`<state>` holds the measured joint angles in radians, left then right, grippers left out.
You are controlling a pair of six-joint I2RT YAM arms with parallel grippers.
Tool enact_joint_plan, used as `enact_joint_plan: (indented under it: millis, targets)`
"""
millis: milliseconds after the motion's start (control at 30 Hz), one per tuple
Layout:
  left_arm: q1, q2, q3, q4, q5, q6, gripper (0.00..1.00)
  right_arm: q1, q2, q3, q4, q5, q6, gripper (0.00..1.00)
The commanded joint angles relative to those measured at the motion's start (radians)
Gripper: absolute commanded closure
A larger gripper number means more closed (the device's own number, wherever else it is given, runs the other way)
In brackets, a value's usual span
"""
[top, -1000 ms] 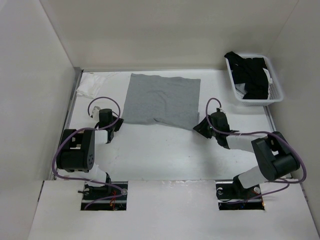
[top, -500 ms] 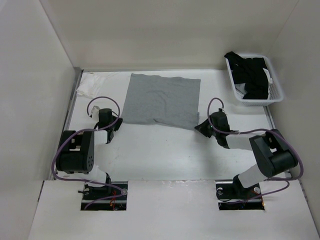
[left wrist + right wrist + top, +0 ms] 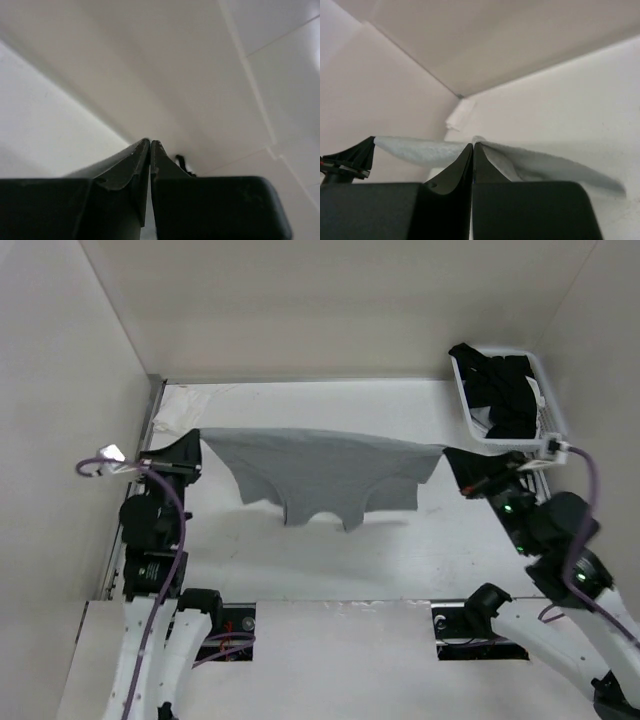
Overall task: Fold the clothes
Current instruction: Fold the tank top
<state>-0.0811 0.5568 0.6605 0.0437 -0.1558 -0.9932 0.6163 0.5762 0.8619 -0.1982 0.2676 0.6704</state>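
The clothes point(image 3: 320, 470), a light grey tank top, hang in the air above the table, stretched wide between both arms, with the straps and scoop neck dangling toward the near side. My left gripper point(image 3: 195, 440) is shut on the top's left corner; in the left wrist view its jaws point(image 3: 150, 142) are pressed together and the fabric hardly shows. My right gripper point(image 3: 448, 453) is shut on the right corner. In the right wrist view the grey cloth point(image 3: 420, 150) spreads out on both sides of the closed tips point(image 3: 472, 145).
A white basket point(image 3: 463, 390) holding black garments point(image 3: 505, 390) stands at the back right, close to the right arm. A small white cloth point(image 3: 170, 422) lies at the back left corner, also seen in the right wrist view point(image 3: 460, 115). White walls enclose the table.
The top lay flat on the table with both grippers at its near corners. The right gripper closed, both arms rose and spread apart, and the top now hangs stretched between them.
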Motion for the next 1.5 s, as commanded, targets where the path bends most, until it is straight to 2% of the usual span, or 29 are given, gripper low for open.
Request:
enact_joint_plan:
  millis: [0,133,267,333,433,533,633,800,933,1033,1100,1467]
  targets:
    - [-0.003,-0.119,0.147,-0.207,-0.033,0.08,1.0,0.113,-0.07,0.168,-0.269,0.175,-0.1,1.0]
    - [-0.012,-0.162,0.231,-0.3,-0.031,0.114,1.0,0.245,-0.073,0.272,-0.352,0.254,-0.112,0.99]
    - [-0.013,-0.12,0.177,-0.303,-0.019,0.116,1.0,0.276,-0.018,0.218,-0.328,0.259,-0.117,0.99]
    - [-0.015,-0.081,0.131,-0.294,-0.008,0.108,1.0,0.225,0.023,0.155,-0.285,0.21,-0.109,0.98]
    - [-0.003,0.023,0.038,-0.236,-0.004,0.111,1.0,0.098,0.124,0.056,-0.166,0.049,-0.089,0.98]
    - [0.013,0.2,-0.031,-0.107,-0.011,0.105,1.0,-0.09,0.328,-0.017,0.012,-0.179,-0.049,0.98]
    - [0.028,0.491,-0.007,0.063,-0.033,0.096,1.0,-0.213,0.592,0.001,0.181,-0.283,-0.014,0.98]
    - [0.042,0.949,0.203,0.211,-0.019,0.076,1.0,-0.341,1.028,0.265,0.249,-0.346,-0.011,0.99]
    - [0.053,1.12,0.405,0.188,0.012,0.067,1.0,-0.41,1.201,0.464,0.211,-0.39,-0.014,1.0]
    - [0.057,1.138,0.488,0.15,0.03,0.07,1.0,-0.441,1.235,0.532,0.177,-0.404,-0.017,1.0]
    - [0.054,1.112,0.473,0.151,0.033,0.071,1.0,-0.445,1.216,0.511,0.181,-0.406,-0.012,1.0]
    - [0.057,0.838,0.047,0.306,0.062,0.005,1.0,-0.399,0.901,0.007,0.379,-0.361,0.049,1.0]
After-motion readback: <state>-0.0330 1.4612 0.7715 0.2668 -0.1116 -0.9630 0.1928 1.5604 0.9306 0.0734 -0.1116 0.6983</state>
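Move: The bare patch of table where the raised tank top is to be laid has its middle about 14 cm ahead of the left gripper, 21 cm to its right and 33 cm below. From the right gripper that patch is roughly 18 cm ahead, 21 cm left and 35 cm down. The white cloth lies some 30 cm ahead of the left gripper and 14 cm left, at table level; the basket is about 36 cm ahead of the right gripper, 29 cm right and 30 cm below. Keep both grippers shut on the tank top's upper edge and swing it: first back and up roughly 8 cm, then sweep forward and down over the table patch, fingers tipping down some 45 degrees from their start. Carry on out with a slight rise, then draw both hands back towards the base and lower them a little, the held edge staying above the table. ##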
